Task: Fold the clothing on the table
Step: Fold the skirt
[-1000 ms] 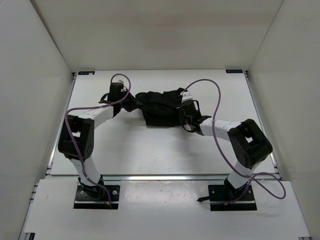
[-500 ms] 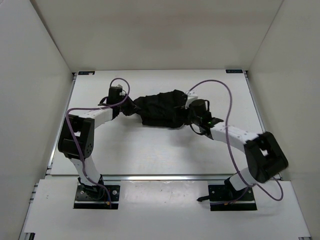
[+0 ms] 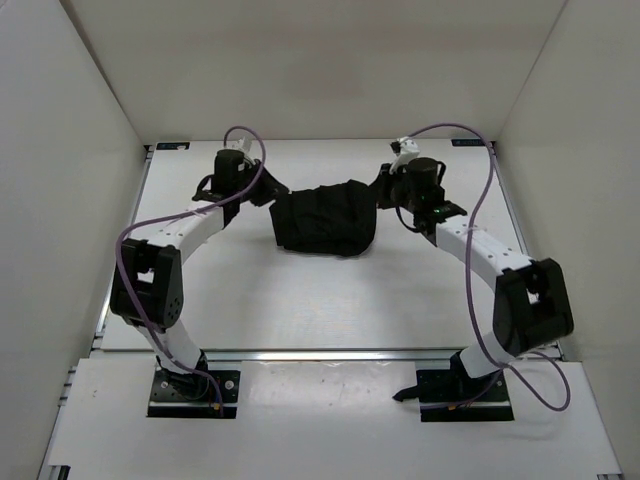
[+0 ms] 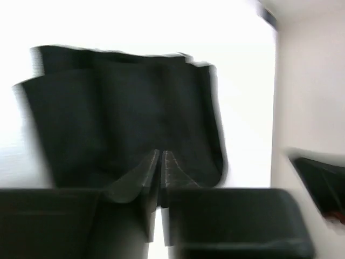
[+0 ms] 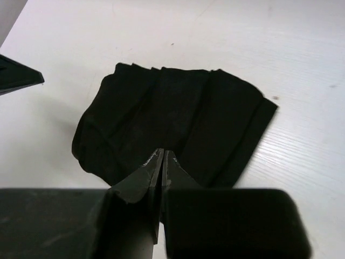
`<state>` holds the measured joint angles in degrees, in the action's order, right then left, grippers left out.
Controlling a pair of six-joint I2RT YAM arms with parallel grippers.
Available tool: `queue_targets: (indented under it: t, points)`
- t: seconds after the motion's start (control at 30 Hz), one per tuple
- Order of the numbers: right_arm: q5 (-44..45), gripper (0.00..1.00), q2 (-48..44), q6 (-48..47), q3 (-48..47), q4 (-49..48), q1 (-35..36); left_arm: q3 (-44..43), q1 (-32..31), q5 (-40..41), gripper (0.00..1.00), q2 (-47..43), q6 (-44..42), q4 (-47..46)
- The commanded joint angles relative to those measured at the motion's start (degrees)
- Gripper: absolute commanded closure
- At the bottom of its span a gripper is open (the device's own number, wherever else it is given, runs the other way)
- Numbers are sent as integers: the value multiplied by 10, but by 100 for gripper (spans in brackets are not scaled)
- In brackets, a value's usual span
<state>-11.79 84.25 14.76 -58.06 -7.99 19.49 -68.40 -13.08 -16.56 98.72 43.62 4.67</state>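
The clothing (image 3: 325, 217) is a black pleated bundle lying folded on the white table (image 3: 300, 300), a little behind its middle. My left gripper (image 3: 268, 192) hovers just off the clothing's left edge and holds nothing. In the left wrist view its fingertips (image 4: 160, 154) stand a narrow slit apart above the clothing (image 4: 124, 118). My right gripper (image 3: 385, 188) is off the clothing's upper right corner. In the right wrist view it (image 5: 163, 152) is shut and empty, above the near edge of the clothing (image 5: 172, 118).
White walls enclose the table on three sides. Metal rails (image 3: 500, 200) run along the table's edges. Purple cables (image 3: 470, 140) loop above both arms. Bare white table lies between the clothing and the arm bases (image 3: 190, 385).
Both grippers have let go of the clothing and risen, moving slightly toward the far side. The right jaws opened wide, then shut. The clothing now lies flatter as one folded bundle.
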Motion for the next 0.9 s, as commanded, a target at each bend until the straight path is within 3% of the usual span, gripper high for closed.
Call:
queue_targets:
  t: [0.0, 0.03, 0.07, 0.2, 0.6, 0.77, 0.87]
  points:
    - [-77, 100, 65, 15, -65, 24, 13, -7, -51, -56, 87, -35, -2, -76]
    - [-96, 100, 91, 22, -85, 27, 17, -4, -66, -72, 99, -22, 6, -94]
    - [-117, 100, 107, 30, -100, 32, 20, -3, -77, -82, 100, -9, 11, -106]
    - [-133, 100, 171, 42, -119, 20, 28, -5, -95, -115, 100, 46, 30, -125]
    - [-139, 100, 246, 73, -52, -7, 19, 23, -122, -138, 100, 145, -16, -18]
    - [-122, 100, 252, 68, -50, 5, 13, 27, -105, -132, 100, 144, -24, -4]
    - [-157, 100, 243, 82, -58, -2, 2, 4, -92, -135, 100, 125, -27, 4]
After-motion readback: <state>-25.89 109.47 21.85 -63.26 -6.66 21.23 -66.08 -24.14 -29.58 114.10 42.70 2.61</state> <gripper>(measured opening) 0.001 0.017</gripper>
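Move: The folded skirt's middle lies about 13 cm to the right of the left hand, some 3 cm back and 12 cm below it; its left edge is almost under that hand, 1 cm to the right and 3 cm back. From the right hand the skirt's middle is about 14 cm to the left, 1 cm ahead and 18 cm below, and its right edge only 3 cm to the left and 2 cm ahead. Inward and then down from both sides: the left hand swings right over the skirt, its fingers closing, then sinks about 15 cm and draws back some 8 cm, turning clockwise and tipping down. The right hand, kept shut, moves left about 6 cm and down 15 cm, pitching down some 25 degrees. Both sets of closed fingertips come to rest on top of the cloth, the left nearer its front edge, the right near its right side. ##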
